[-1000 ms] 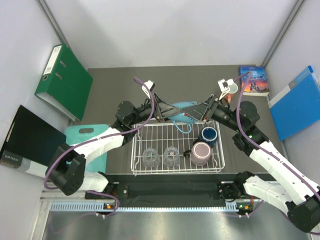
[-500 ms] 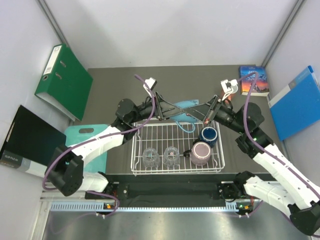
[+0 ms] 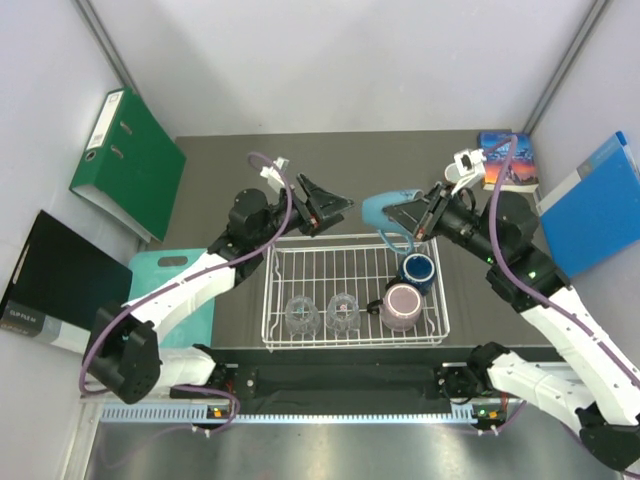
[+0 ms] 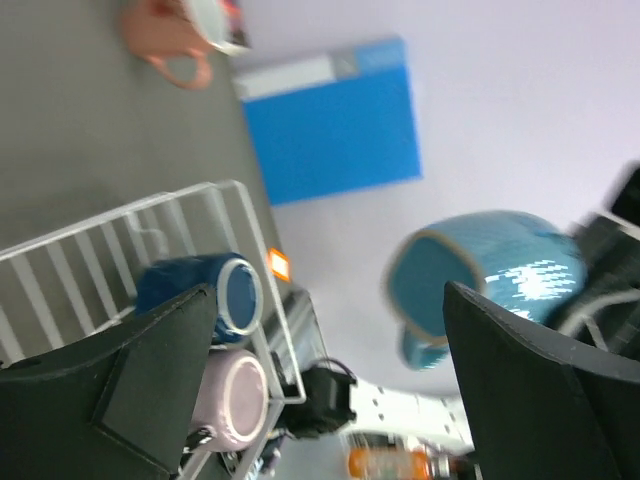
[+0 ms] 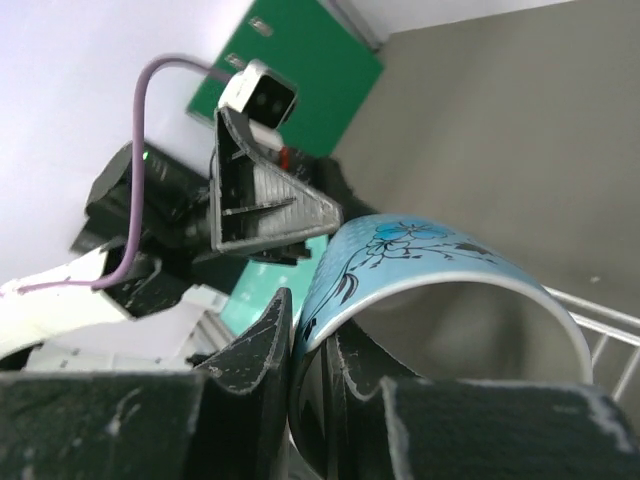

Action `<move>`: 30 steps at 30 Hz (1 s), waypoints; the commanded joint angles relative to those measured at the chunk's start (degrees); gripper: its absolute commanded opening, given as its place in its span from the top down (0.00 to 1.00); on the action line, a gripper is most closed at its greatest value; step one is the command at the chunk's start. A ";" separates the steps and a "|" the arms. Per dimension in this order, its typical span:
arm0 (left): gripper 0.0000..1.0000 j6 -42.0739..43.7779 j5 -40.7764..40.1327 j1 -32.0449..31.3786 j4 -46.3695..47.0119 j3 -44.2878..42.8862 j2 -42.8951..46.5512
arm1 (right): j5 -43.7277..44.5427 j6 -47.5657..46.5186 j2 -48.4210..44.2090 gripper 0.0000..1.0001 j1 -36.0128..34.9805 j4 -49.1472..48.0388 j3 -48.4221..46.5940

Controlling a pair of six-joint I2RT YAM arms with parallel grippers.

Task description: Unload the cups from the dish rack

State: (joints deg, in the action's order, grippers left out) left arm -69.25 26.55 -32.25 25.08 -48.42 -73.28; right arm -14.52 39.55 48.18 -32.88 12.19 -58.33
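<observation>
My right gripper (image 3: 418,220) is shut on the rim of the light blue mug (image 3: 384,210), held in the air above the far edge of the white dish rack (image 3: 276,300). In the right wrist view one finger is inside the mug's wall (image 5: 420,255) and one outside, at the gripper (image 5: 312,345). My left gripper (image 3: 338,212) is open and empty, left of the mug; its own view shows the mug (image 4: 490,270) partly behind one finger. The navy mug (image 3: 418,268), the mauve mug (image 3: 402,306) and two glass tumblers (image 3: 302,315) (image 3: 343,312) are in the rack. The orange mug (image 4: 165,35) stands on the table.
A green binder (image 3: 125,160) and a black folder (image 3: 50,285) lie at the left, beside a teal cutting board (image 3: 180,272). A book (image 3: 510,160) and a blue folder (image 3: 595,205) lie at the right. White walls close the table's back and sides.
Both grippers were at the light blue mug over the rack's far edge. My left gripper has let go and drawn back left. My right gripper has carried the mug up and right.
</observation>
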 commanded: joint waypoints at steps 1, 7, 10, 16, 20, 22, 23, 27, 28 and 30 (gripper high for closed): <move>0.02 1.48 -11.13 1.84 -12.91 0.88 3.49 | 13.67 -8.14 5.15 1.00 0.63 6.33 -12.05; 0.04 5.87 -18.36 1.93 -30.77 -4.90 3.58 | 35.76 -15.99 27.90 1.00 2.47 24.98 -32.79; 0.04 7.90 -21.53 1.93 -38.60 -7.64 3.05 | 41.05 -16.35 37.49 1.00 3.52 28.14 -40.36; 0.04 10.01 -26.02 1.93 -44.06 -8.35 5.60 | 44.05 -16.08 52.00 1.00 4.58 31.76 -52.32; 0.05 12.12 -27.95 1.93 -46.08 -9.14 5.52 | 41.69 -15.12 58.84 1.00 6.60 32.11 -54.53; 0.04 12.65 -27.34 1.93 -46.61 -9.41 4.99 | 39.76 -14.07 60.44 1.00 8.36 32.37 -54.61; 0.05 12.83 -27.25 1.93 -46.79 -9.41 4.64 | 39.49 -13.80 61.75 1.00 9.32 32.38 -54.44; 0.05 13.44 -26.81 1.93 -46.79 -9.23 3.67 | 36.42 -12.66 64.84 1.00 12.22 32.46 -54.44; 0.05 13.53 -26.81 1.93 -46.62 -9.15 3.49 | 35.10 -12.66 65.37 1.00 12.84 31.85 -54.44; 0.05 13.79 -26.81 2.02 -45.74 -8.88 2.79 | 33.87 -13.09 66.77 1.00 14.07 31.15 -54.79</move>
State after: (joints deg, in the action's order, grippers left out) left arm -57.21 0.32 -30.37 -21.56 -55.42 -69.52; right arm 21.89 26.15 113.71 -21.10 45.87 -109.27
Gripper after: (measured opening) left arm 0.956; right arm 0.110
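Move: The right hand holds the light-blue mug. Its goal, open table left of the peach mug, lies about 28 cm ahead, 11 cm right and 35 cm below. The peach mug stands some 31 cm ahead and 22 cm right, the navy mug level and 6 cm right, both some 30 cm lower. From the empty left hand the left glass is 14 cm back and 9 cm left, the right glass 14 cm straight back, both about 24 cm lower. Keeping its pinch on the light-blue mug's wall, the right hand sweeps some 26 cm forward, nearly level at first and then sinking about 18 cm while drifting right, towards the table beside the peach mug, its level fingers tipping steeply down and swinging clockwise. The left hand, empty and open, draws away from it, down and left over the rack's far side by about 10 cm each, nearing the glasses as its fingers tip downward. ##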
